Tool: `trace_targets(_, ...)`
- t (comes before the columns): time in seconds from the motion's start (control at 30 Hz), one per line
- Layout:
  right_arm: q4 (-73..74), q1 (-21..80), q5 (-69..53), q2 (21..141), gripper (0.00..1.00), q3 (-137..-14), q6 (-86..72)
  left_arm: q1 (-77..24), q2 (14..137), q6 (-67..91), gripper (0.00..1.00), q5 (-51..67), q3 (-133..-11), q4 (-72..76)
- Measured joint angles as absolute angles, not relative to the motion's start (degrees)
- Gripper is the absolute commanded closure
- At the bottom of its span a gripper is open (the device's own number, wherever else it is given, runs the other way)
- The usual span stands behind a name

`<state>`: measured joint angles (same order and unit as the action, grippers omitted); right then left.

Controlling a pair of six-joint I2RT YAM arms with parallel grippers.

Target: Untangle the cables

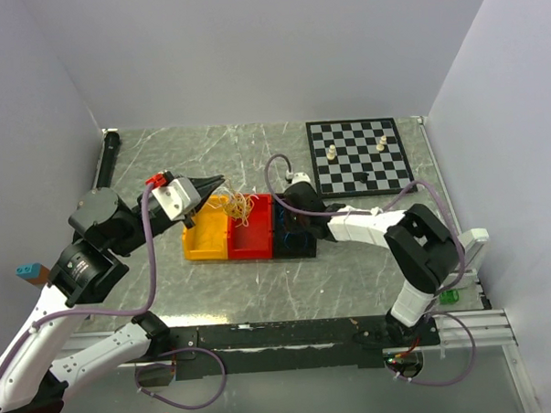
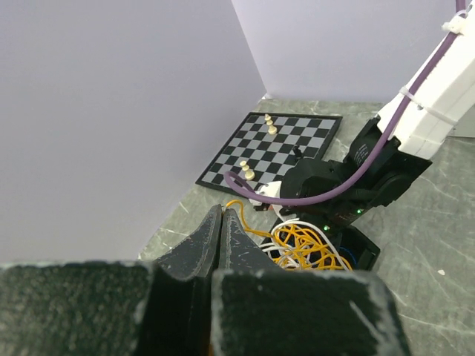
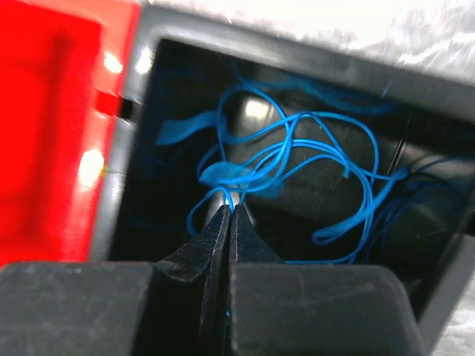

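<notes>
A clump of yellow-orange and white cables [image 1: 238, 206] [image 2: 308, 248] hangs over the red bin [image 1: 253, 247] and the yellow bin [image 1: 207, 246]. My left gripper [image 1: 221, 181] [image 2: 223, 211] is shut on one yellow-orange cable [image 2: 249, 221], which runs from its tips down to the clump. Blue cables [image 3: 297, 156] lie in loose loops inside the black bin [image 1: 300, 251] [image 3: 297, 55]. My right gripper [image 1: 290, 228] [image 3: 230, 211] reaches into that bin and is shut on a blue cable strand at its tips.
The three bins stand side by side mid-table. A chessboard [image 1: 358, 155] [image 2: 274, 148] with a few pieces lies at the back right. Purple hoses run along both arms. Grey walls close in the left, back and right sides.
</notes>
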<state>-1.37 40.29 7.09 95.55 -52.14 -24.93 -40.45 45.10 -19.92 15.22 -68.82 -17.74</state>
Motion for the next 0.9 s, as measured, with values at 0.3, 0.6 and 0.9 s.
trace_targets(0.3,-1.6,40.3,2.0,80.5,0.29,-46.6,-25.4,-40.4,44.7,-13.4,0.99,16.5,-67.2,-17.4)
trace_targets(0.6,-7.6,40.2,-6.1,53.8,0.32,-41.5,-24.3,-40.4,44.1,-7.6,0.99,18.6,-60.3,-17.9)
trace_targets(0.9,-10.1,40.3,-18.0,44.7,0.33,-34.9,-24.4,-40.4,45.9,-7.6,0.99,20.1,-60.1,-17.7)
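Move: Down inside the black bin, the right hand's shut fingers still hold the blue cable, whose loops centre some 4 cm ahead and 1 cm to the right; the bin's middle is about 2 cm to the right and 1 cm back, the red bin's about 10 cm left. From the left hand, holding the yellow-white tangle roughly 10 cm below it and 4 cm right, the red bin lies about 12 cm ahead, 6 cm right and 41 cm down, the black bin 12 cm right of that. Opening its fingers wide, the right hand lets go of the blue cable and climbs about 22 cm out of the black bin, drawing back some 13 cm, while its fingers swing up from slanting down to level, pointing left and forward. The left hand keeps its pinch on the tangle, lowering it about 7.5 cm with a little rightward drift towards the red bin, its fingers tipping down. ##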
